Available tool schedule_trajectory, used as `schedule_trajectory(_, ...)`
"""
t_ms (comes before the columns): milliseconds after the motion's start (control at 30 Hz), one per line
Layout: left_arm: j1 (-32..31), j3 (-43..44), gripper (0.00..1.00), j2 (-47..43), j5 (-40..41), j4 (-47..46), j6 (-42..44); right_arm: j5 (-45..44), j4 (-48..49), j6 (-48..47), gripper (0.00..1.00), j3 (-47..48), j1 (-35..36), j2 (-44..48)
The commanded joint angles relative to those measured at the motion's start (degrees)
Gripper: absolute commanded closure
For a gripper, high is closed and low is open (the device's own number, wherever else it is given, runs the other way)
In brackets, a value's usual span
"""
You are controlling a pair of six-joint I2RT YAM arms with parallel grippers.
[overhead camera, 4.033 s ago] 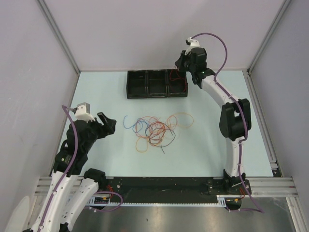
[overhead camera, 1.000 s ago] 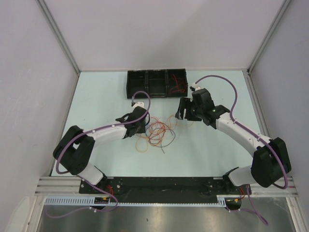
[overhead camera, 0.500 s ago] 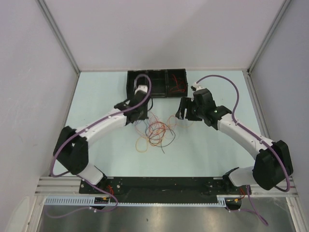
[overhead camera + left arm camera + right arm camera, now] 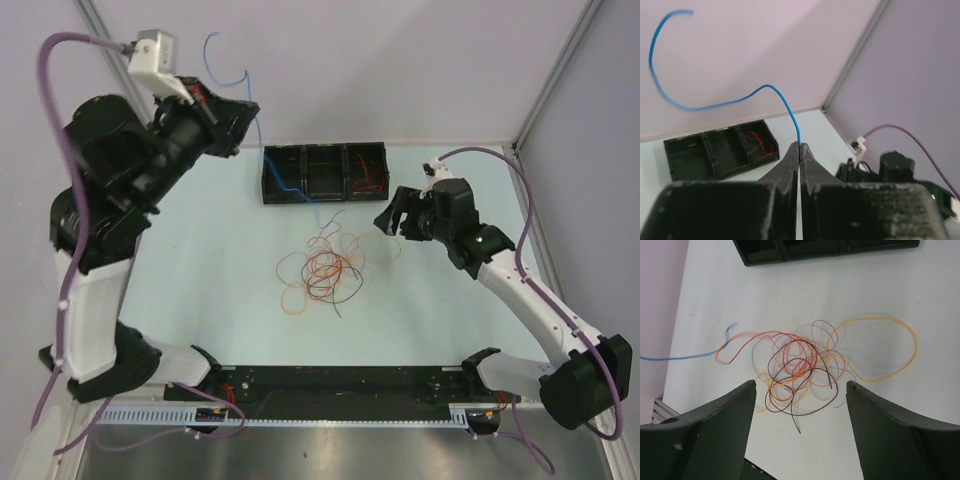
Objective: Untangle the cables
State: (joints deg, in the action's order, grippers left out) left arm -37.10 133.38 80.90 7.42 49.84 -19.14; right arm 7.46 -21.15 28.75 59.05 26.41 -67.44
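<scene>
The cables lie as a loose tangle (image 4: 320,270) of red, orange-yellow and black loops mid-table. My left gripper (image 4: 243,112) is raised high at the back left and is shut on the blue cable (image 4: 211,55). Its free end curls upward, and the rest trails down over the tray toward the tangle. In the left wrist view the left gripper (image 4: 799,146) pinches the blue cable (image 4: 769,86) at its very tips. My right gripper (image 4: 395,221) hovers open just right of the tangle. The right wrist view shows the right gripper (image 4: 801,385) above the tangle (image 4: 800,365), with the blue cable (image 4: 680,358) leading off left.
A black three-compartment tray (image 4: 323,172) stands at the back of the table, with a red cable (image 4: 368,180) in its right compartment. An orange-yellow loop (image 4: 910,340) spreads to the right of the tangle. Grey walls close in the back and both sides.
My left gripper closed on the blue cable and rose high to the back left, drawing it out of the tangle. The right gripper drifted slightly right and opened.
</scene>
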Motion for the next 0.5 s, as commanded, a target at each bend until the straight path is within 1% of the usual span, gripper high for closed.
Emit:
schedule_trajectory(0,0.2,-14.3,1.00,-5.0,-10.7,-1.9,2.0,5.2,2.2,0.1,0.23,0.5,-2.4,4.9)
schedule_trajectory(33,0.2,-17.9,1.00,-6.4,-12.7,-5.4,1.6,6.0,2.4,-0.3,0.22,0.5,-2.8,5.6)
schedule_trajectory(67,0.2,-24.4,1.00,-8.0,-13.2,-6.9,1.2,8.0,2.7,-1.1,0.22,0.5,-3.2,6.3)
schedule_trajectory(133,0.2,-29.5,1.00,-11.3,-13.7,-9.6,-0.1,10.0,4.4,-2.1,0.22,0.5,-3.3,8.2)
schedule_trajectory(167,0.3,-33.6,1.00,-12.3,-14.3,-10.5,-0.4,12.0,4.8,-2.9,0.22,0.5,-3.3,9.0)
schedule_trajectory(233,0.2,-37.3,1.00,-14.3,-15.7,-12.7,-1.6,14.3,7.1,-3.3,0.22,0.5,-3.2,10.7)
schedule_trajectory(267,0.2,-37.8,1.00,-14.6,-15.8,-13.4,-2.1,17.4,8.0,-3.4,0.22,0.5,-3.1,11.0)
schedule_trajectory(367,0.2,-37.0,0.99,-14.7,-15.7,-14.5,-3.7,20.6,11.7,-4.0,0.23,0.5,-0.9,10.9)
schedule_trajectory(467,0.3,-34.8,1.00,-13.6,-14.4,-14.4,-5.6,20.6,14.4,-4.9,0.26,0.5,3.4,9.3)
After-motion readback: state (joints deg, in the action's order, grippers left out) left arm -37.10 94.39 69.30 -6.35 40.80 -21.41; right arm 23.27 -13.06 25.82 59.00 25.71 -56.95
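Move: With the blue cable pinched high up in my left hand, the tangle lies about 55 cm below it, some 3 cm ahead and 4 cm to its right. The black box stands about 24 cm ahead and 3 cm right of that hand, at nearly the tangle's depth; the orange loop is 8 cm ahead and 15 cm right. From my open right hand the tangle lies about 10 cm left, 1 cm ahead and 20 cm below. I keep the blue cable shut in my left fingers and bring it down about 16 cm towards the tangle, drifting some 5 cm to the right while the fingers tip down and swing clockwise. Meanwhile I raise my empty, open right hand about 10 cm and draw it back 4 cm, first slightly right, then left, tilting its fingers up and turning them some 15 degrees counter-clockwise. ##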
